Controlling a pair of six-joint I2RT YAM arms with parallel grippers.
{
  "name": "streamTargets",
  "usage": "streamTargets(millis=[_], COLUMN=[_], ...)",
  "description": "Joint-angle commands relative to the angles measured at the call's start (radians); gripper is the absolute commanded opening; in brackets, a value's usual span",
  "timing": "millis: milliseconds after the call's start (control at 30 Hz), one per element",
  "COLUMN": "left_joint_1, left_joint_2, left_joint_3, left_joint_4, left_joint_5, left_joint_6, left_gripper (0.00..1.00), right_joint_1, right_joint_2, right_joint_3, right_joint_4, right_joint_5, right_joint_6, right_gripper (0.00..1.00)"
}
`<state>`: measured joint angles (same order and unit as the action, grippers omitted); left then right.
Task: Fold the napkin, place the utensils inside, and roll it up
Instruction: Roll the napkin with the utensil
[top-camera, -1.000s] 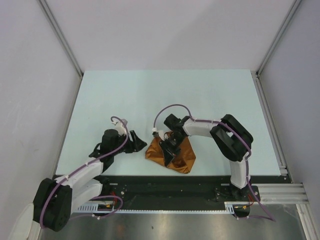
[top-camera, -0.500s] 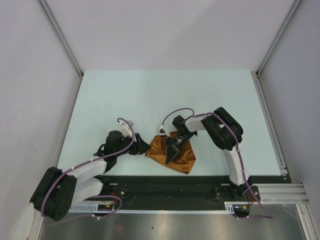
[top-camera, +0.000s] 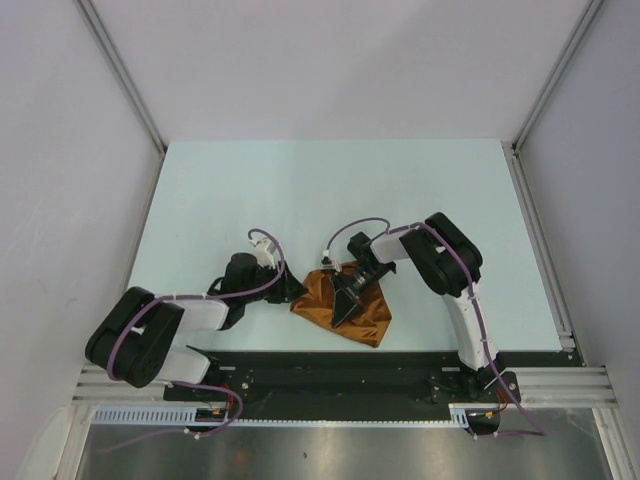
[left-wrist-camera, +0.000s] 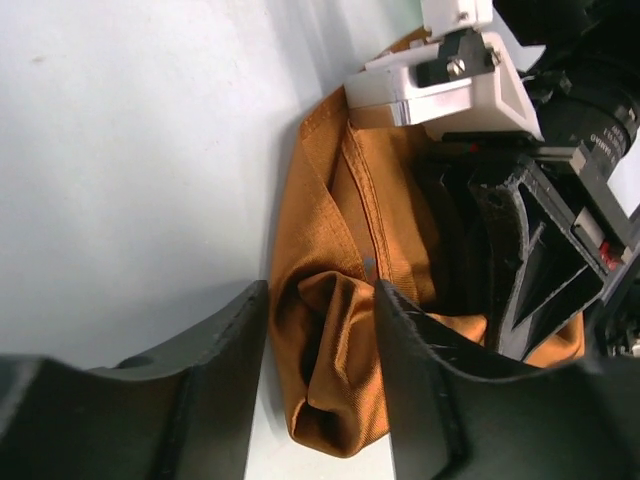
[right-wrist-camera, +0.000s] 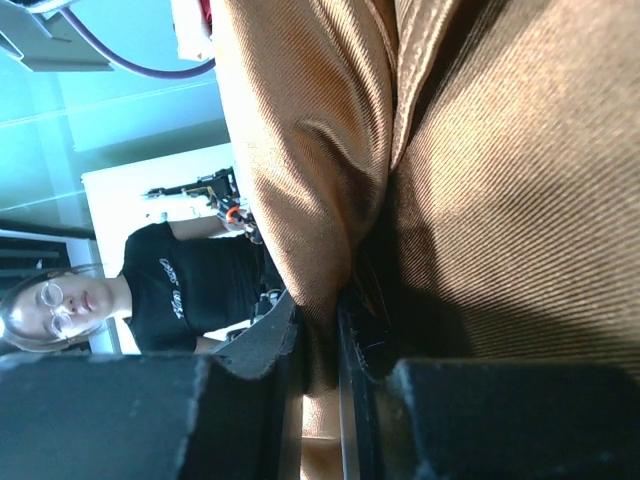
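The rust-orange napkin (top-camera: 366, 314) lies bunched near the table's front edge. In the left wrist view a rolled fold of the napkin (left-wrist-camera: 335, 340) sits between the fingers of my left gripper (left-wrist-camera: 320, 292). The right finger touches the cloth and a thin gap shows at the left finger, so this gripper is open around the fold. In the top view the left gripper (top-camera: 292, 290) is at the napkin's left edge. My right gripper (top-camera: 339, 313) points nearly level toward the cloth's front edge. The right gripper (right-wrist-camera: 318, 322) is shut on a thin fold of napkin (right-wrist-camera: 500, 150). The utensils are hidden.
The pale table (top-camera: 300, 190) is bounded by grey walls at left, right and back. A black and metal rail (top-camera: 330, 370) runs along its near edge. The right arm's wrist housing (left-wrist-camera: 450, 80) stands close above the napkin. A person (right-wrist-camera: 170, 290) is beyond the table.
My left arm has reached right until its fingers straddle the napkin's left fold, and they have narrowed. The right arm folded in and the right gripper stays pinched on the cloth.
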<state>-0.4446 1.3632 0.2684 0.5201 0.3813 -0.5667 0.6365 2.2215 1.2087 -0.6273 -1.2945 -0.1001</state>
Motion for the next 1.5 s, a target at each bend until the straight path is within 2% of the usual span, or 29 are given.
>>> streamTargets(millis=[0,67,133,167,233,267,333,533,633,667,733,767,833,867,900,933,967,1033,1167,1333,1467], left_joint_1=[-0.017,-0.023,-0.023,-0.023,-0.025,-0.025,-0.023,-0.023,-0.023,-0.023,-0.023,-0.023,-0.022,-0.022,-0.022,-0.022,-0.022,-0.022,-0.022,-0.02,-0.02], left_joint_2=[0.039,0.033,0.025,0.019,0.02,0.022,0.022,0.054,0.076,0.08,0.085,0.088,0.1,0.103,0.108,0.112,0.117,0.125,0.139,0.148,0.152], left_joint_3=[0.006,-0.008,-0.011,-0.009,0.011,0.02,0.041,0.063,0.075,0.077,0.084,0.084,0.092,0.095,0.103,0.104,0.106,0.111,0.121,0.127,0.127], left_joint_4=[0.023,0.021,0.011,-0.009,-0.041,-0.08,-0.118,-0.192,-0.209,-0.212,-0.213,-0.213,-0.215,-0.222,-0.224,-0.224,-0.224,-0.224,-0.233,-0.239,-0.241], left_joint_5=[0.048,0.059,0.057,0.054,0.044,0.038,0.021,-0.027,-0.03,-0.032,-0.033,-0.033,-0.032,-0.03,-0.03,-0.025,-0.022,-0.016,-0.006,-0.001,0.002], left_joint_6=[0.007,0.005,0.008,0.011,0.025,0.03,0.05,0.056,0.05,0.048,0.042,0.041,0.033,0.033,0.028,0.027,0.027,0.024,0.022,0.019,0.018], left_gripper=[0.46,0.42,0.29,0.16,0.01,0.0,0.0,0.0,0.0,0.0,0.0,0.0,0.0,0.0,0.0,0.0,0.0,0.0,0.0,0.0,0.0], right_joint_1=[-0.018,-0.024,-0.029,-0.031,-0.037,-0.038,-0.041,-0.046,-0.035,-0.029,0.0,0.018,0.101,0.135,0.17,0.258,0.294,0.382,0.497,0.575,0.598], right_joint_2=[0.035,0.035,0.03,0.026,0.017,0.009,-0.026,-0.173,-0.291,-0.331,-0.403,-0.499,-0.592,-0.667,-0.707,-0.736,-0.779,-0.792,-0.76,-0.678,-0.625], right_joint_3=[0.023,0.026,0.029,0.034,0.04,0.043,0.052,0.072,0.049,0.039,0.003,-0.064,-0.151,-0.231,-0.268,-0.303,-0.343,-0.409,-0.423,-0.397,-0.377], right_joint_4=[-0.02,-0.018,-0.02,-0.018,-0.023,-0.026,-0.025,0.012,0.079,0.125,0.188,0.239,0.38,0.458,0.494,0.53,0.598,0.618,0.667,0.658,0.637], right_joint_5=[0.017,0.015,0.017,0.018,0.024,0.027,0.04,0.173,0.334,0.43,0.529,0.648,0.789,0.93,1.002,1.077,1.189,1.277,1.469,1.59,1.604], right_joint_6=[0.014,0.017,0.019,0.022,0.026,0.031,0.043,0.138,0.21,0.22,0.243,0.246,0.235,0.224,0.208,0.168,0.145,0.113,0.025,-0.033,-0.059], right_gripper=[0.14,0.14,0.15,0.16,0.19,0.21,0.32,0.52,0.56,0.57,0.6,0.62,0.66,0.67,0.69,0.76,0.78,0.79,0.79,0.8,0.8])
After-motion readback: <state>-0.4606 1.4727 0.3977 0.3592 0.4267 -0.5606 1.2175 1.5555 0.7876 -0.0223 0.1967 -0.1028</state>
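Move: The napkin roll's left end sits between the left hand's open fingers, about 1 cm to its right and 1 cm below. The roll's near left corner is roughly 4 cm back and 2 cm left of that hand. The fold on the near side is already pinched at the right hand's fingertips. From there the left end is some 7 cm to the left and 8 cm ahead, and the napkin's unrolled part about 6 cm ahead and 5 cm right. The roll's left end is pinched shut by the left hand, which sinks about 1 cm and then keeps hold. The near fold, nudged forward a little, is let go as the right fingers open. The right hand lifts forward and up some 8 cm, swings nearly 90 degrees from pointing back-left to left and steeply down, then comes back and down, stopping open over the roll. ##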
